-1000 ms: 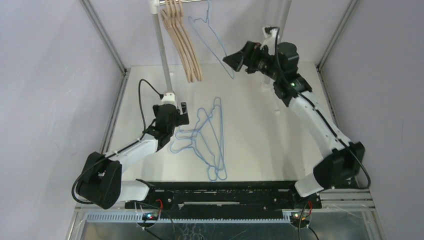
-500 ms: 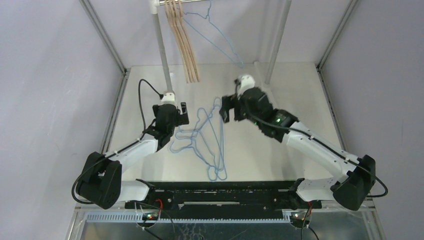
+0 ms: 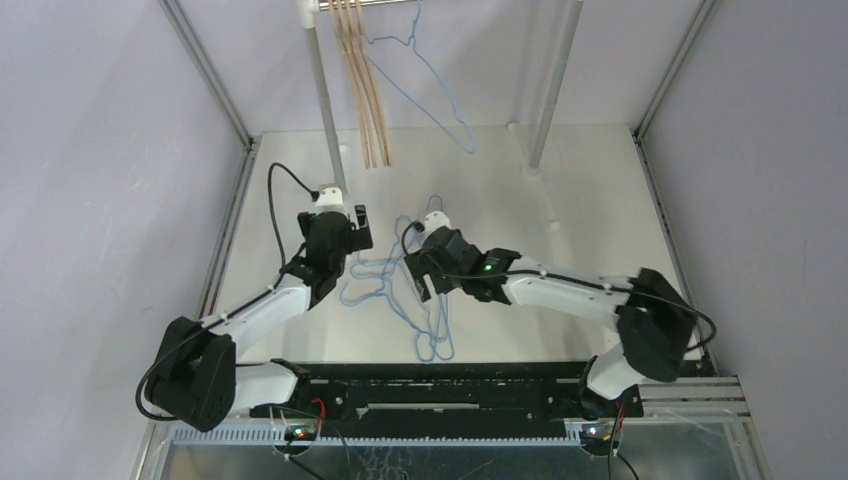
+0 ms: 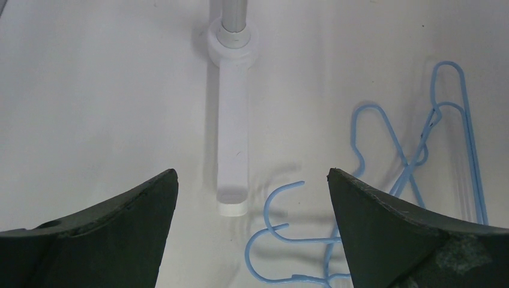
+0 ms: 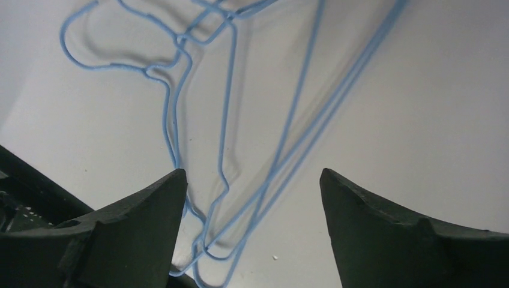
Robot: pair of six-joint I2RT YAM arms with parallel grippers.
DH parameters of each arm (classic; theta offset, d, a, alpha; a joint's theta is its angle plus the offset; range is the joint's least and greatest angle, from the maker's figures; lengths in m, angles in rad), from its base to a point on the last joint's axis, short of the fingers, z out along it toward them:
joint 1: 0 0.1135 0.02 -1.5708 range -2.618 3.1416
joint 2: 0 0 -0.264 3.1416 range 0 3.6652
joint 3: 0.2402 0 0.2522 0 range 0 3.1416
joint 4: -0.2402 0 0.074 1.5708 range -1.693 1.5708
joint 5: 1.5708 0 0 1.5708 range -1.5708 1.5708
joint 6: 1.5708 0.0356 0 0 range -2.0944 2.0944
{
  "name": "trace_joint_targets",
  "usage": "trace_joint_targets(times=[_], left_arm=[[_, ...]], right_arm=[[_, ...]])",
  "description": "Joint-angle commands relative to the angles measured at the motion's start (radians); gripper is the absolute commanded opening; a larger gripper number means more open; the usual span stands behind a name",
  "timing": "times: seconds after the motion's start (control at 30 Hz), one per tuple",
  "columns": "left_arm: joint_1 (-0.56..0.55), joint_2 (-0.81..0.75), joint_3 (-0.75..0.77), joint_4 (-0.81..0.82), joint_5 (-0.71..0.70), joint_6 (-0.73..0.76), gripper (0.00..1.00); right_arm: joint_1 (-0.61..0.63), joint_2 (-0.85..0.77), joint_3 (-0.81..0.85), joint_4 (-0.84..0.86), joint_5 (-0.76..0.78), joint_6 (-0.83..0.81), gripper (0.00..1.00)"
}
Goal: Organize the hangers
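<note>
Several tan wooden hangers and one light-blue wire hanger hang from the rail at the back. A loose pile of blue wire hangers lies on the table's middle. My left gripper hovers open at the pile's left edge. In the left wrist view two blue hooks lie between its jaws, untouched. My right gripper is low over the pile, open. In the right wrist view the blue wires run between its spread jaws, ungripped.
The silver rail's left post stands on a white foot just ahead of my left gripper. The right post rises at the back right. Purple walls close in both sides.
My right arm has swung down from the rail to just over the pile on the table. The hung blue hanger has swayed on the rail. My left arm shifted slightly.
</note>
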Motion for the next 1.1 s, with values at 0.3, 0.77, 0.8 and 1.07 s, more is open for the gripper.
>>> trace_joint_targets(times=[0.3, 0.77, 0.8, 1.07], left_arm=[[0.024, -0.101, -0.044, 0.040, -0.096, -0.030, 0.99], [0.036, -0.075, -0.037, 0.037, -0.075, -0.043, 0.99], [0.036, -0.076, -0.038, 0.038, -0.076, -0.044, 0.99], [0.036, -0.087, -0.043, 0.039, -0.081, -0.042, 0.99]], right_arm=[[0.001, 0.302, 0.094, 0.160, -0.153, 0.050, 0.76], [-0.038, 0.383, 0.093, 0.183, -0.191, 0.059, 0.39], [-0.037, 0.384, 0.092, 0.178, -0.187, 0.054, 0.32], [-0.059, 0.277, 0.076, 0.147, -0.245, 0.021, 0.00]])
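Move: Beneath the right hand, about 12 cm down, 4 cm to its left and level with it fore and aft, lies the slanting side wire of a blue hanger. The long straight wires of its neighbour run almost straight below the hand. One hook lies some 18 cm to the hand's left, level fore and aft; the far hook is roughly 21 cm ahead and 1 cm left. From the left hand, the side wire is about 16 cm right, 12 cm back, 12 cm down. Dropping about 11 cm onto the blue hangers while sliding some 4 cm left, the right hand goes down fast, then slows near the table, its fingers tipping roughly 15 degrees steeper. Its wide-open fingers then shut around the slanting side wire and pinch it. The left hand, open and empty, shifts about 3 cm to its left, away from the hangers. ##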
